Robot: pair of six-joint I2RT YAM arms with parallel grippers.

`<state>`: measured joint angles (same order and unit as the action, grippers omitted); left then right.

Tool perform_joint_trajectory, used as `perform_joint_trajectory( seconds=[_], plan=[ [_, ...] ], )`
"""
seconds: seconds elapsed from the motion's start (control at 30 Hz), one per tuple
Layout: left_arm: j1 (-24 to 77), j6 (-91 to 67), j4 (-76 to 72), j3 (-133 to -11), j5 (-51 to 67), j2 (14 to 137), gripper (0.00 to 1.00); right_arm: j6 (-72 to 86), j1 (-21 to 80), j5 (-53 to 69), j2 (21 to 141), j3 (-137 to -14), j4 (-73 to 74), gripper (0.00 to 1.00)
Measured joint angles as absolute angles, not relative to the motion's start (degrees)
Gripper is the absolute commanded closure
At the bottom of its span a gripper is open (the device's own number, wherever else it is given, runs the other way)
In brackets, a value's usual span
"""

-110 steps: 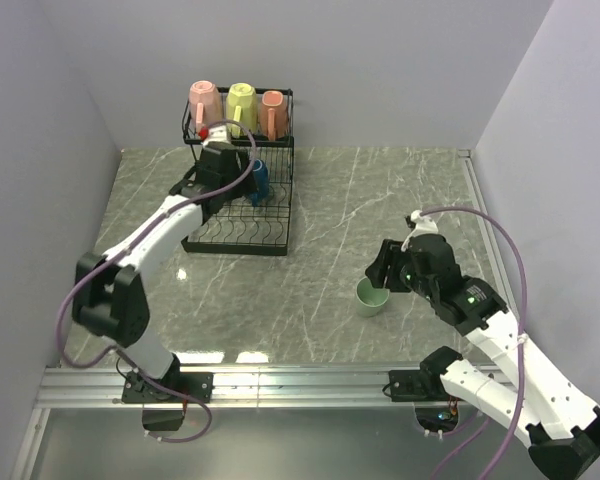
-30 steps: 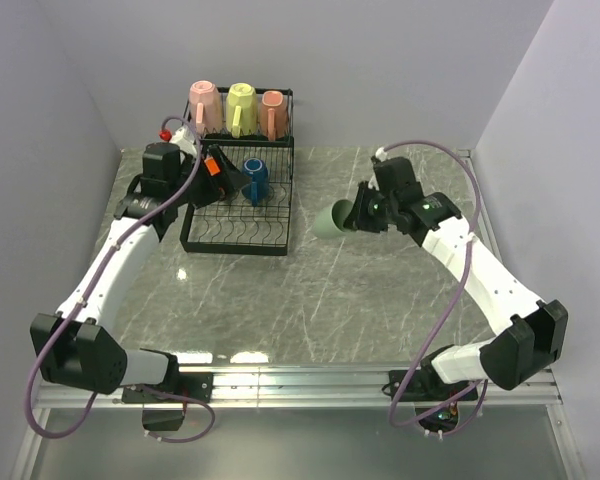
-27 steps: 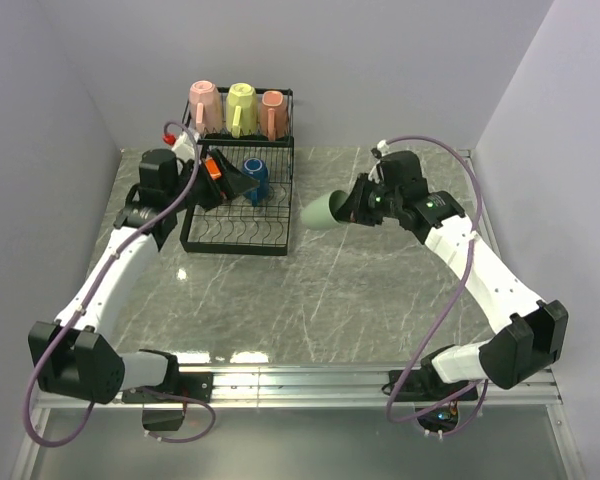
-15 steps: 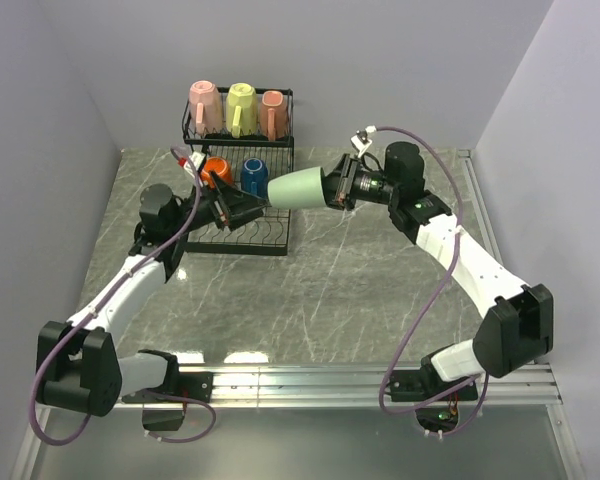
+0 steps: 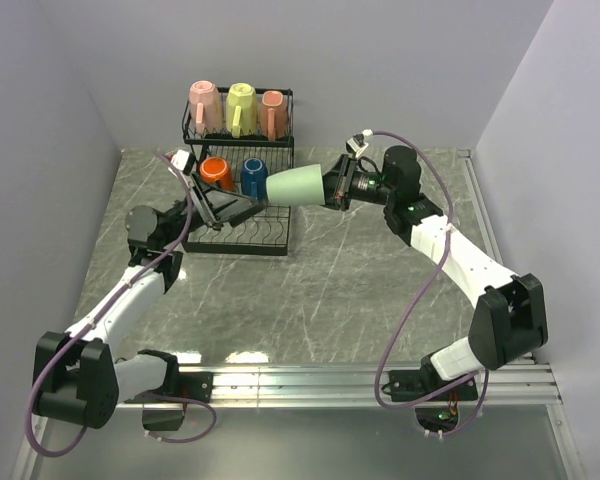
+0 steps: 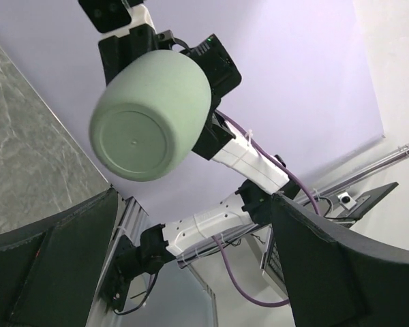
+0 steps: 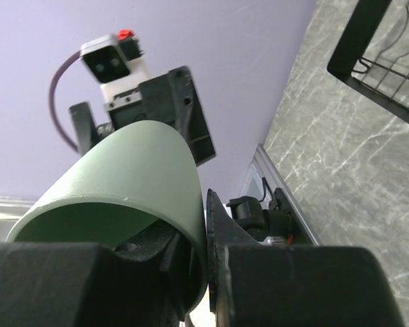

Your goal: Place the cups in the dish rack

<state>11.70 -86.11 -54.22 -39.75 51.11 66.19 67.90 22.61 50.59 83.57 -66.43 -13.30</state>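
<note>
The black wire dish rack stands at the back left. Its upper basket holds two pink cups with a pale yellow cup between them. An orange cup and a blue cup lie in the lower tray. My right gripper is shut on the rim of the pale green cup, holding it sideways in the air at the rack's right edge. My left gripper is open over the lower tray, its fingers apart from the green cup, whose base faces it.
Grey marble tabletop spreads right of and in front of the rack. Lavender walls close in the back and both sides. A metal rail carrying the arm bases runs along the near edge.
My right arm has carried the green cup from mid-table up and left to the rack. My left arm has drawn back from the rack and turned its open gripper toward the cup.
</note>
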Motion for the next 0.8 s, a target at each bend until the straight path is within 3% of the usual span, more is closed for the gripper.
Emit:
perform_joint_trajectory(
  seconds=[0.5,0.63,0.8],
  plan=[
    [20.29,-78.5,-42.81,-41.47,43.11,67.11,0.04,66.17,27.27,50.72,84.44,-66.08,-12.19,1.0],
    [20.23,-77.34,-40.82,-41.52,40.97,66.89,0.17,65.71,27.68,50.72,84.05,-64.29,-12.21,1.0],
    [20.23,-77.03,-39.22,-41.58,40.64,66.59,0.56,65.21,27.77,50.65,83.57,-62.89,-11.77,1.0]
  ],
)
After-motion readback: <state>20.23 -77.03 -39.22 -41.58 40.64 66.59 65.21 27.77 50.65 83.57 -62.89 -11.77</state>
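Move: The green cup, gripped at its rim by the right fingers, lies on its side in the air with its base facing the open left hand: its middle is about 9 cm to that hand's right, 5 cm ahead and about level. From the left hand, the blue cup stands some 30 cm ahead, 3 cm left and 27 cm below; the orange cup is 33 cm ahead and 15 cm left at that height. From the right hand, the left gripper is about 14 cm left, 4 cm back and 3 cm higher. The left fingers come to straddle the green cup's base end and close by about a quarter onto its sides, after the left hand has gone right some 4 cm, sinking nearly 3 cm and edging forward late on. The right hand keeps its rim pinch throughout, carrying the cup back, down and left, about 5 cm in all, to feed it between those fingers. ##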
